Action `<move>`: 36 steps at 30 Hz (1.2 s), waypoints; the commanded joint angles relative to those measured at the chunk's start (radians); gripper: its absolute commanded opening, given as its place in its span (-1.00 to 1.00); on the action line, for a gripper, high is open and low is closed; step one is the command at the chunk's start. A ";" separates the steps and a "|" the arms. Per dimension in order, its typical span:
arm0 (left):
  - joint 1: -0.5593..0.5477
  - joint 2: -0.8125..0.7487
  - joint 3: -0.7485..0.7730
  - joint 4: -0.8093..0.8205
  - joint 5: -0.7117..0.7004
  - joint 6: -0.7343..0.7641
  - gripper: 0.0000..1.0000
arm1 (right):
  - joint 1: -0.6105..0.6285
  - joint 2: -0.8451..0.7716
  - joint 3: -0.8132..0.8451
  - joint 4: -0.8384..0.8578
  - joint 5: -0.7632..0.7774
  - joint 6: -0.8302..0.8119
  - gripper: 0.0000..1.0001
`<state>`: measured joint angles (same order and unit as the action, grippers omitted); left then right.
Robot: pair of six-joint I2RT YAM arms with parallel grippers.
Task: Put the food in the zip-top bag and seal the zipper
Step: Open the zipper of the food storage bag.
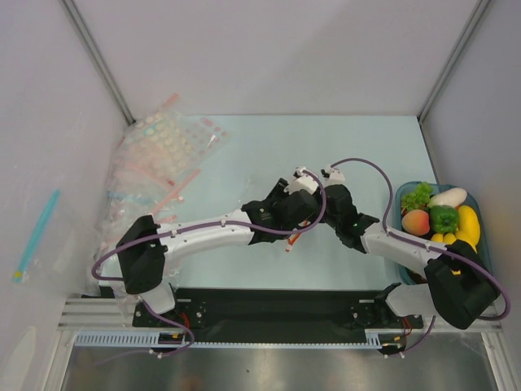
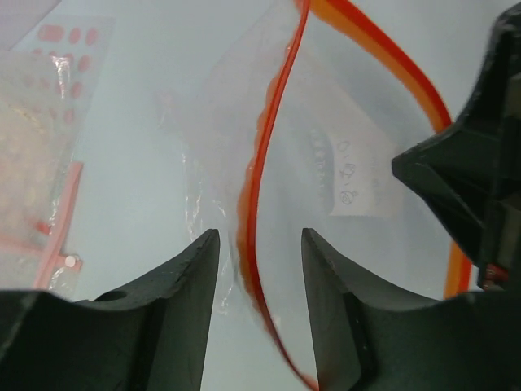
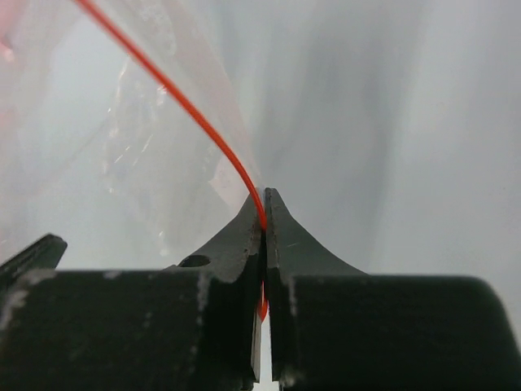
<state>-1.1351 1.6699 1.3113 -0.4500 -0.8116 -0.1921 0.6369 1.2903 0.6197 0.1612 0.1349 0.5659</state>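
Note:
The clear zip-top bag (image 2: 358, 147) hangs in mid-air between my two grippers. Its red-orange zipper (image 2: 262, 175) curves down through the gap of my left gripper (image 2: 260, 234), which is open, and neither finger touches the strip. My right gripper (image 3: 264, 204) is shut on the zipper (image 3: 187, 114) at its end, the strip pinched between the fingertips. The food lies in a blue basket (image 1: 398, 205) at the right: an orange ball (image 1: 416, 221), a green piece (image 1: 444, 217), a white radish (image 1: 448, 196) and a green cluster (image 1: 417, 195). I see no food inside the bag.
A heap of dotted clear bags with pink strips (image 1: 163, 155) lies at the back left, also in the left wrist view (image 2: 41, 163). Yellow bananas (image 1: 466, 226) share the basket. A blue-tipped object (image 1: 37, 232) lies outside the left wall.

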 commanded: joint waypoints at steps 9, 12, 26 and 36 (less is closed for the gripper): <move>-0.026 -0.059 0.009 0.022 0.031 0.006 -0.25 | -0.005 0.032 0.054 0.024 -0.029 -0.017 -0.96; -0.028 -0.045 0.019 0.014 0.022 0.008 -0.35 | -0.005 0.029 0.052 0.031 -0.032 -0.017 -0.96; -0.041 -0.013 0.052 -0.029 -0.074 -0.018 -1.00 | -0.006 -0.016 0.049 0.011 -0.027 -0.038 -0.48; 0.003 0.042 0.060 -0.010 -0.064 -0.023 -0.99 | -0.005 -0.112 0.045 -0.057 0.074 -0.057 0.33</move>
<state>-1.1545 1.7027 1.3247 -0.4732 -0.8539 -0.1959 0.6334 1.2316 0.6308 0.1234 0.1417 0.5232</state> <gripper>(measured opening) 0.011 0.651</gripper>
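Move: The stretch of the food storage bag's left zipper lip to take already runs between the left gripper's half-open fingers, level with them and about 1 cm left of their middle. The right lip is some 6 cm to the right of that hand and 2 cm farther out, about as high, and still pinched between the right gripper's shut fingertips. From the right hand, the left lip stretch lies about 5 cm left and 2 cm back. Ease the left gripper about 1 cm back and to the right, then shut its fingers to pinch the left zipper lip while drifting 1 cm back left; finish by dipping about 1 cm. Keep the right gripper on the right lip until the left is shut, then open it to about two-thirds, let go and lift some 2 cm, edging slightly right. ##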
